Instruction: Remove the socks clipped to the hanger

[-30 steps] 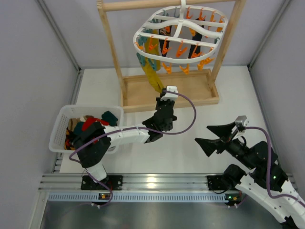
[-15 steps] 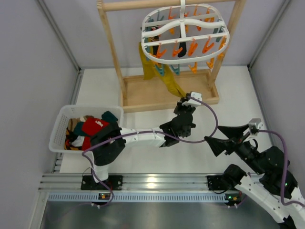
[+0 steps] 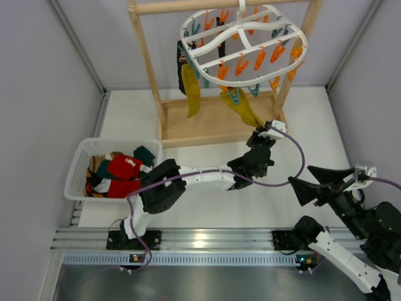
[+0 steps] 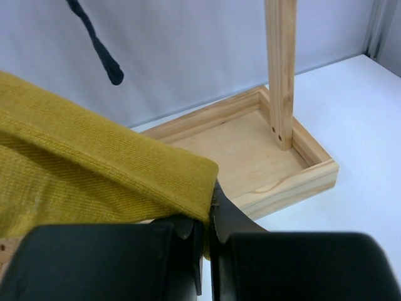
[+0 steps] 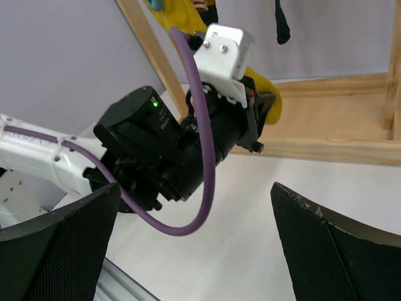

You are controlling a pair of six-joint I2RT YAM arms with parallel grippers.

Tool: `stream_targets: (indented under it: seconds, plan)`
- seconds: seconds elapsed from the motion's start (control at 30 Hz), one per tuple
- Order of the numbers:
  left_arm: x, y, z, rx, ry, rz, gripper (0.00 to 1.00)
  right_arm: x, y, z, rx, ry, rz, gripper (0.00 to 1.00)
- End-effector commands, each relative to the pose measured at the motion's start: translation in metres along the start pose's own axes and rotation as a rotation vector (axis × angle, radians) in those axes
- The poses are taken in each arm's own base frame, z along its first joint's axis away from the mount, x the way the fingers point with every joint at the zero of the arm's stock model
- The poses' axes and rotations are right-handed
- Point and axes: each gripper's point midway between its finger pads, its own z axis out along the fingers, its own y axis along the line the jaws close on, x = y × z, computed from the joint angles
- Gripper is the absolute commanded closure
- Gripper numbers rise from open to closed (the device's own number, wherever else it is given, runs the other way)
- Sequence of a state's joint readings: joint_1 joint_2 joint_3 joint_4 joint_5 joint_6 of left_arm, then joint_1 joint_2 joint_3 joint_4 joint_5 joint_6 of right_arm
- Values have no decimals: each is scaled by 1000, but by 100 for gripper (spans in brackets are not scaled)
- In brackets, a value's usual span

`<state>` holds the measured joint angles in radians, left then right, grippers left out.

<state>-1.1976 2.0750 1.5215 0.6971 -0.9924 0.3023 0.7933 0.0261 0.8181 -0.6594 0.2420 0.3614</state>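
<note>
The white hanger point(image 3: 241, 47) hangs tilted from the wooden rack, with orange and teal clips under it. A mustard-yellow sock point(image 3: 245, 111) runs taut from one clip down to my left gripper point(image 3: 259, 133), which is shut on its lower end. In the left wrist view the jaws point(image 4: 208, 235) pinch the edge of the yellow sock point(image 4: 94, 169). Another mustard sock point(image 3: 193, 94) and dark socks point(image 3: 182, 72) still hang at the hanger's left side. My right gripper point(image 3: 326, 185) stands wide open at the right, holding nothing point(image 5: 194, 188).
The wooden rack's base tray point(image 3: 188, 125) lies behind the left gripper, with its right post point(image 4: 280, 69) close by. A white basket point(image 3: 113, 142) at the left holds red and dark socks point(image 3: 122, 168). Grey walls close in both sides.
My left arm has swung right, pulling the mustard sock with it, and the hanger has swung and tilted to the right. The right arm has drawn back toward the right edge.
</note>
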Motion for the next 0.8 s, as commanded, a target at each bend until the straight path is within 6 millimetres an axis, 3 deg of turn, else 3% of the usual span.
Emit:
stream_targets:
  seconds: [0.0, 0.3, 0.33, 0.37, 0.6, 0.77]
  plan:
    - [-19, -20, 7, 43, -60, -32, 97, -14, -8, -8, 58, -8, -35, 1]
    - [-35, -56, 18, 105, -121, -42, 94, -30, -9, -6, 104, 33, -79, 1]
    - [-29, -61, 19, 111, -118, -25, 94, -31, -8, -5, 105, 36, -80, 1]
    - [-37, -63, 21, 107, -131, -41, 94, -31, -8, -2, 110, 47, -86, 1]
    - [-45, -95, 21, 151, -176, -29, 94, -51, -9, 1, 161, 54, -106, 1]
    - [-53, -107, 20, 164, -201, -46, 94, -57, -8, 12, 199, 104, -138, 2]
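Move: The left hand already pinches the toe of the yellow sock and takes it towards the frame's right foot, about 20 cm ahead, 15 cm right and 22 cm below. The sock's clipped cuff is roughly 8 cm ahead, 11 cm left and 12 cm above; the second yellow sock hangs some 8 cm ahead, 24 cm left and 5 cm above. From the empty right hand, the held toe is some 22 cm ahead, 5 cm left and 8 cm below. Keeping its shut pinch on the yellow sock's toe, the left hand draws it about 10 cm to the right across the front of the hanger, nearly level, towards the right side of the wooden frame, the fingers swinging some 10 degrees clockwise with the pull. The right hand, wide open and touching nothing, rises about 5 cm and edges a little right while rolling slightly, its left side sinking. ##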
